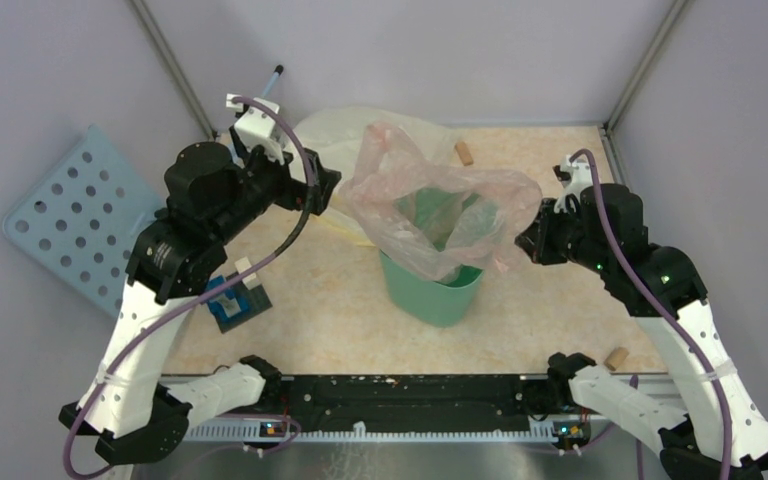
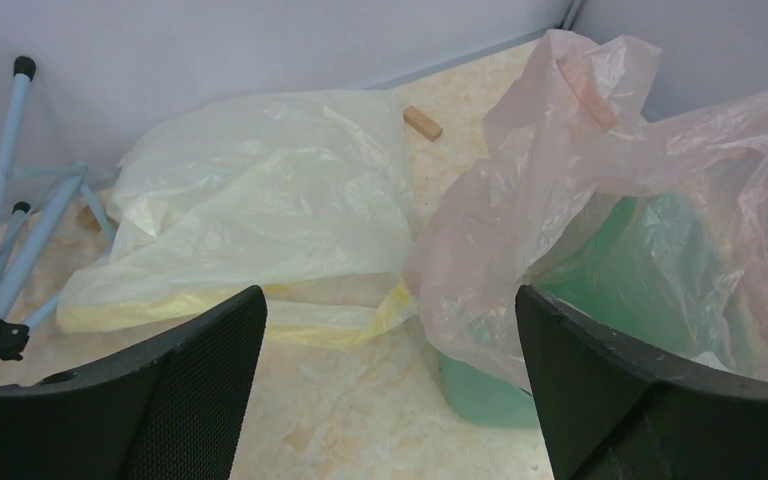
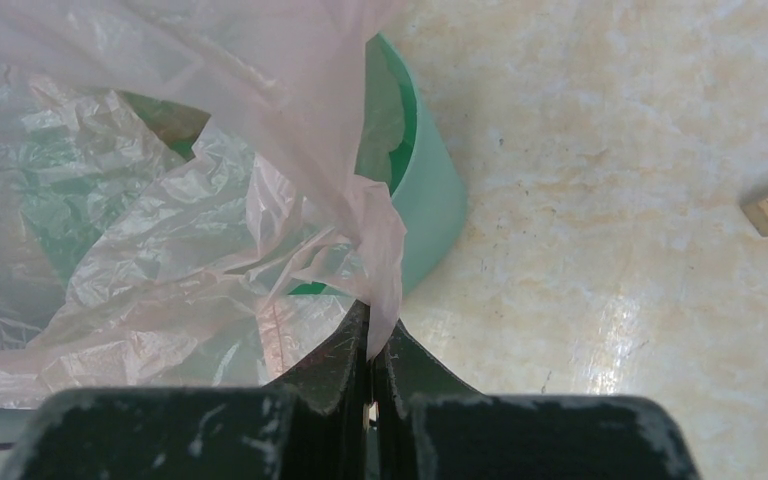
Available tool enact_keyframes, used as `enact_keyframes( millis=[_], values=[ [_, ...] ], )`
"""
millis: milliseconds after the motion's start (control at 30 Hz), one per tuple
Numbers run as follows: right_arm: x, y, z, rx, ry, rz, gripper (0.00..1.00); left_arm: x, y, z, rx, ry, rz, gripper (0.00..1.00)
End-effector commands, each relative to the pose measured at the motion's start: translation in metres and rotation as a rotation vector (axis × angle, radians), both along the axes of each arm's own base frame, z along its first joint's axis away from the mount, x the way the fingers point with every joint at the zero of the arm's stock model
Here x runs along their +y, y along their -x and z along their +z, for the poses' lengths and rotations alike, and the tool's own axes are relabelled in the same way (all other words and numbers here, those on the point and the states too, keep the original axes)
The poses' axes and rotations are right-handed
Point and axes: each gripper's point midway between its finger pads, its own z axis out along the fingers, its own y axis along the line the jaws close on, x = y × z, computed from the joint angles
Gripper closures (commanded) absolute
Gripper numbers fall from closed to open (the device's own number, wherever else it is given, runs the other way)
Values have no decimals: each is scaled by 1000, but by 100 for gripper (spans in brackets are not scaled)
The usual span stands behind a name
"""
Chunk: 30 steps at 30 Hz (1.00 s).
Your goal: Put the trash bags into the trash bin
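The pale-pink translucent trash bag [image 1: 430, 200] hangs with its mouth spread over the mint-green trash bin [image 1: 435, 295], and its lower part sags inside. My right gripper [image 1: 523, 241] is at the bag's right side, shut on a twisted bit of the bag's edge [image 3: 380, 250] just beside the bin's wall [image 3: 430, 210]. My left gripper [image 1: 332, 190] stands open to the left of the bag. In the left wrist view its gripper [image 2: 390, 300] has nothing between the fingers. There the bag [image 2: 580, 170] rises ahead on the right, over the bin [image 2: 480, 395].
A larger pale-yellow bag [image 1: 330, 135] lies flat behind and left of the bin. Small wooden blocks lie at the back [image 1: 464, 153] and the front right [image 1: 616, 357]. A blue perforated panel [image 1: 80, 215] leans at the left wall, and a small blue object [image 1: 240, 300] lies under my left arm.
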Motion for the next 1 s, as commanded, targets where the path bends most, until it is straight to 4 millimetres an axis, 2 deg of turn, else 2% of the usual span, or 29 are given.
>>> enact_keyframes(
  millis=[0, 100, 200, 400, 467, 667, 733, 900, 967],
  values=[
    [-5, 1, 9, -39, 9, -6, 100, -4, 9, 9, -9, 22, -44, 1],
    [-5, 1, 7, -38, 12, -4, 100, -17, 16, 18, -44, 79, -116, 1],
    [-5, 3, 7, -39, 12, 1, 100, -19, 16, 22, -84, 95, -134, 1],
    [-5, 5, 9, -45, 10, 13, 100, -27, 0, 12, -77, 61, -131, 4],
    [-4, 5, 9, -44, 8, 19, 100, -34, -3, 11, -86, 63, -162, 4],
    [-3, 6, 10, -42, 1, 24, 100, -64, -1, 24, -117, 99, -317, 6],
    [-3, 6, 10, -43, 1, 25, 100, -73, -5, 24, -101, 98, -349, 9],
    [-2, 7, 10, -38, 2, 27, 100, -88, -18, 16, -65, 90, -386, 33],
    [-2, 7, 10, -39, 1, 29, 100, -91, -21, 14, -60, 91, -390, 37]
  ],
)
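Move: The pink trash bag's free upper left corner stands up about 7 cm ahead of the open left hand, 11 cm to its right and some 5 cm lower. Beneath the bag, the trash bin's middle lies 22 cm right of this hand, 3 cm back and 30 cm down; the white bag lies on the table some 25 cm ahead, 5 cm right. From the right hand, which holds the opposite rim, that corner is about 12 cm ahead, 28 cm left and 10 cm higher. The pink bag's loose left corner is what the left hand comes back for: after easing back and right a little, it sweeps right about 8 cm in all, ending slightly farther forward, and swings clockwise some 20 degrees so that the spread fingers come round the film. They start closing late, down to about two-thirds open. The right hand keeps its pinch on the right rim and stays put. ##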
